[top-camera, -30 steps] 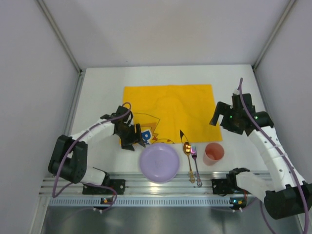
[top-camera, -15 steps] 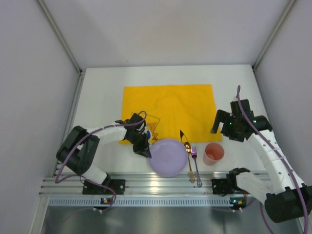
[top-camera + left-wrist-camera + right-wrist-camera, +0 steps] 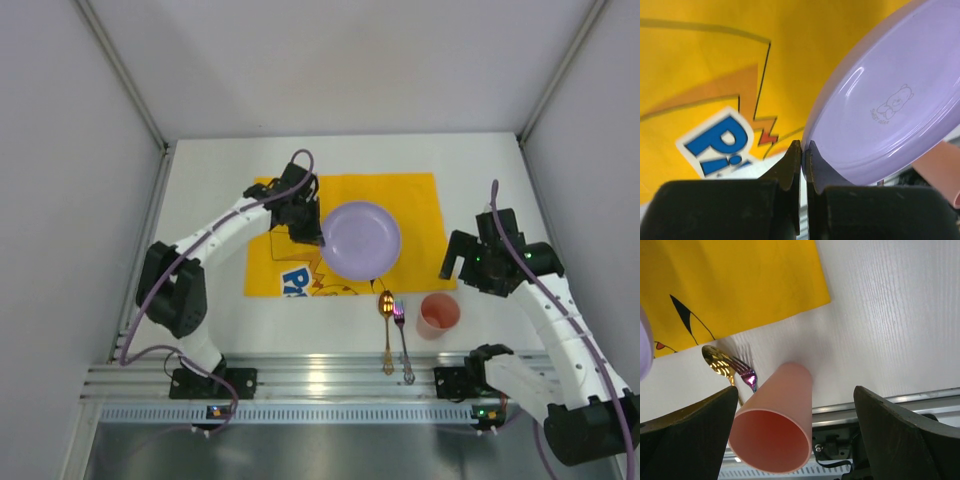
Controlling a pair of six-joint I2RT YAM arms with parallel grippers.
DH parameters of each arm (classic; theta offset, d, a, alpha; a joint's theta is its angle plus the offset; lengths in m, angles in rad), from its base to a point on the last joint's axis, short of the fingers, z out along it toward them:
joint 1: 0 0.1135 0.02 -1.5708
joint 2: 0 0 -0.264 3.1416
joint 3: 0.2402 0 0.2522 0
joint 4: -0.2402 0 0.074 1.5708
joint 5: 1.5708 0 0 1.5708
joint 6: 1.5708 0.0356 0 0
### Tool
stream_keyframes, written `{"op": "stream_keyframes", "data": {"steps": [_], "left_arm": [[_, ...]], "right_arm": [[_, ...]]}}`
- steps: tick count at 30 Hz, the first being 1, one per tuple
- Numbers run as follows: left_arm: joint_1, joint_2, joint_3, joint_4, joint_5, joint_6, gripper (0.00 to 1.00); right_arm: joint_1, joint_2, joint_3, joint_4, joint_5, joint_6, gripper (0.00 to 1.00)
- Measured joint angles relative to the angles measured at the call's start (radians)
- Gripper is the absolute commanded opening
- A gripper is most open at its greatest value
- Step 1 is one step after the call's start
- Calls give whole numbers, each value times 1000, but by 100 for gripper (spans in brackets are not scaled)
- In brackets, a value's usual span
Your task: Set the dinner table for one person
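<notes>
My left gripper (image 3: 312, 236) is shut on the left rim of a lilac plate (image 3: 361, 240) and holds it over the yellow printed mat (image 3: 415, 200). In the left wrist view the jaws pinch the plate's rim (image 3: 880, 105) above the mat (image 3: 705, 55). My right gripper (image 3: 455, 268) is open, just above a pink cup (image 3: 438, 314) that stands on the white dinner table (image 3: 205, 200). In the right wrist view the cup (image 3: 775, 425) stands between my spread fingers. A gold spoon (image 3: 386, 330) and an iridescent fork (image 3: 402, 342) lie left of the cup.
The aluminium rail (image 3: 320, 372) runs along the table's near edge, just below the cutlery and cup. Grey walls close in the table on three sides. The spoon (image 3: 717, 362) and fork (image 3: 747, 376) lie beside the mat's corner (image 3: 740, 285).
My left gripper has carried the plate from the table's near edge up and right over the yellow mat. My right gripper has drifted slightly down toward the cup.
</notes>
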Motion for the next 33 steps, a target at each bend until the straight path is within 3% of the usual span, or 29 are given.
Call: {"op": "stream_keyframes", "data": {"steps": [3, 10, 17, 33], "left_arm": [[14, 125, 145, 6, -48, 10, 0], [102, 407, 293, -9, -79, 18, 0], [191, 457, 347, -22, -26, 31, 0], [194, 458, 315, -4, -6, 32, 0]], "right_arm": [[0, -4, 8, -13, 11, 0, 98], [0, -11, -5, -19, 9, 7, 66], [0, -11, -40, -33, -2, 11, 55], [0, -146, -16, -134, -44, 11, 52]]}}
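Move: The left gripper holds the purple plate by its left rim. The yellow cloth's middle is about 9 cm ahead of that hand, 8 cm right and 11 cm below. The spoon's middle lies some 14 cm back and 22 cm right of it. From the open right gripper the pink cup stands roughly 1 cm ahead, 4 cm left and 9 cm lower; the fork lies about 3 cm back and 12 cm left. Carry the plate about 11 cm forward with the left gripper, most of the drop (some 8 cm) following the first reach, then ease left to set it on the yellow cloth's middle, turning about 10 degrees counter-clockwise; keep the rim pinched. Meanwhile draw the right gripper back some 4 cm above the cup, dipping slightly before rising, and narrow its fingers to half open. ##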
